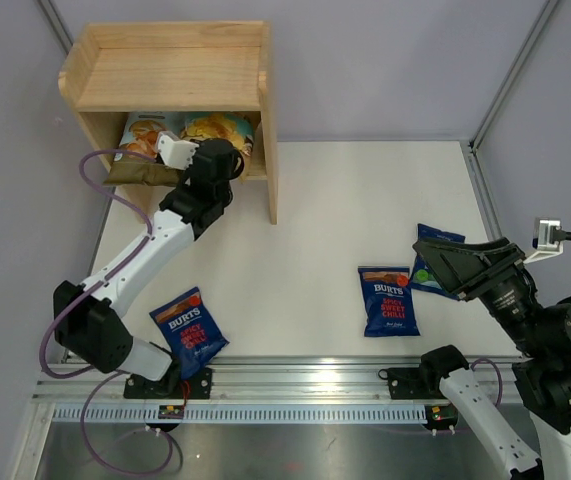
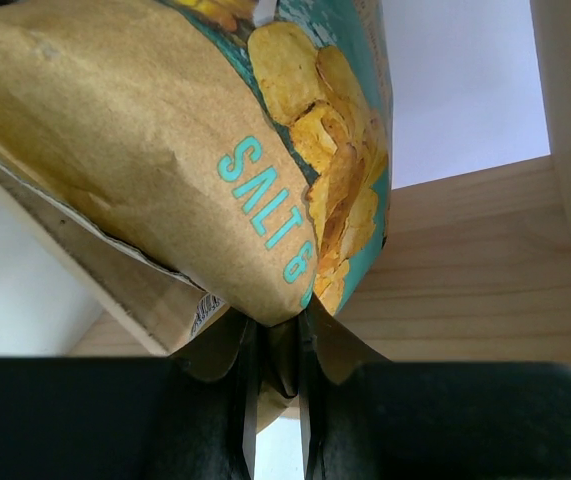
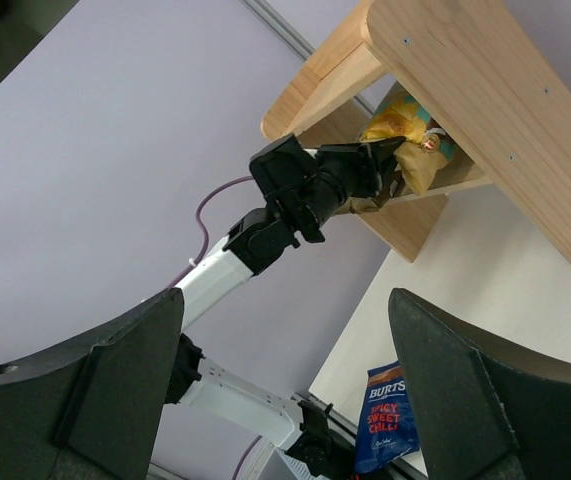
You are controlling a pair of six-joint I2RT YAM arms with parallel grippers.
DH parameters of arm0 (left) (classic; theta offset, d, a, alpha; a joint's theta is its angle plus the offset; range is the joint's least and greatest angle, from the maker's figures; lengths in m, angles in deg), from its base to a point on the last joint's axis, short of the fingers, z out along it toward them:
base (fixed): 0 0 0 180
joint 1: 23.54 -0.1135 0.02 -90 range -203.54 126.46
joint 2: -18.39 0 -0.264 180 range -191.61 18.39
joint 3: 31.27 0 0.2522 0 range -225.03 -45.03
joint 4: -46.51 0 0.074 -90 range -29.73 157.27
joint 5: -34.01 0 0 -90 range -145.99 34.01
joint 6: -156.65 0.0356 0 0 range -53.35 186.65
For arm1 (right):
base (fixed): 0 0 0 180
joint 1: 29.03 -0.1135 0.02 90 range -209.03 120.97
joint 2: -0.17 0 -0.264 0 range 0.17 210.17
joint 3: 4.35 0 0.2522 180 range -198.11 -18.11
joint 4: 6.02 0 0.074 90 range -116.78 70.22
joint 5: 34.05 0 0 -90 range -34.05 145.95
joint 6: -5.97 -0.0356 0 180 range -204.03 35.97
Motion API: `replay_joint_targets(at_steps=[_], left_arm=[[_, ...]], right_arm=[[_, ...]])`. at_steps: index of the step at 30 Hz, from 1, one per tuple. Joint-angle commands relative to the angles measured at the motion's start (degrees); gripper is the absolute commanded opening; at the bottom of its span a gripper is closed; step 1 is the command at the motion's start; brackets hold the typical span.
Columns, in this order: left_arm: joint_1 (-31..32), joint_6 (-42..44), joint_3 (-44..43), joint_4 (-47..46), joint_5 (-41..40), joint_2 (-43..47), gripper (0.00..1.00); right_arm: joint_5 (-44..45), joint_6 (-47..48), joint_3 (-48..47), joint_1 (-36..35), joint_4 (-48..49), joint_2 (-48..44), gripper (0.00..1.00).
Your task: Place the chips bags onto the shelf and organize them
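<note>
The pine shelf (image 1: 170, 75) stands at the back left. In its lower tier are the light-blue and kraft-brown bag (image 1: 143, 135), lettered "SALT &" in the left wrist view (image 2: 165, 150), and another light-blue and brown bag (image 1: 220, 128). My left gripper (image 1: 178, 155) reaches into that tier and is shut on the bottom edge of the "SALT &" bag (image 2: 277, 335). One Burts bag (image 1: 187, 330) lies at the front left and another (image 1: 387, 300) right of centre. The dark-blue bag with green lettering (image 1: 433, 268) is partly hidden under my right gripper (image 1: 447, 265), which hovers open and empty (image 3: 285, 390).
The shelf's right side panel (image 1: 270, 150) reaches down to the white table (image 1: 325, 230). Grey walls stand behind and on both sides. A metal rail (image 1: 295, 375) runs along the near edge. The right wrist view shows the shelf (image 3: 465, 90), the left arm (image 3: 295, 190) and a Burts bag (image 3: 390, 420).
</note>
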Motion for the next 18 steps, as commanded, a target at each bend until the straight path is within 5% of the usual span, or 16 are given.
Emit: replay_joint_targets(at_steps=[1,10,12,15,18], left_arm=[[0.4,-2.9,-5.5,-4.3,-3.6,-2.3,0.0],[2.1,-6.8,-6.1,-0.9,-0.5,-5.1,0.04],[3.0,-7.4,-5.4,-0.9,-0.5,-4.5,0.24],[4.0,-6.4,-4.4,-2.2,-0.3,-4.1,0.32],[4.2,-6.7,-3.2,-2.4,0.9,-3.5,0.59]], right_arm=[[-0.8,1.4,-2.4,-0.3,-0.5,-0.8,0.91],[-0.1,2.5,-3.3,-0.3,-1.7,-2.0,0.91],[0.1,2.9,-3.4,-0.3,-1.9,-1.9,0.91],[-0.3,2.9,-3.2,-0.3,-1.9,-2.0,0.91],[-0.2,3.1,-2.9,-0.3,-2.1,-2.5,0.92]])
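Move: Just ahead of the left fingers, which already grip its near end, the big yellow chips bag sits on the lower shelf, its middle about 12 cm farther in, some 3 cm left and 3 cm higher. The light-blue cassava bag lies roughly 18 cm left and 7 cm ahead of the hand; the shelf's right side panel is about 9 cm right and 5 cm ahead. From the right hand, the yellow bag is some 40 cm forward, 37 cm left and 12 cm lower. Easing the yellow bag deeper onto the lower shelf, the left hand pushes forward and down about 2 cm each, still pinching its near end. It then sidles some 3 cm to the right towards the shelf's side panel and draws back about a centimetre, while the fingers spread to roughly half open and let go of the bag. ##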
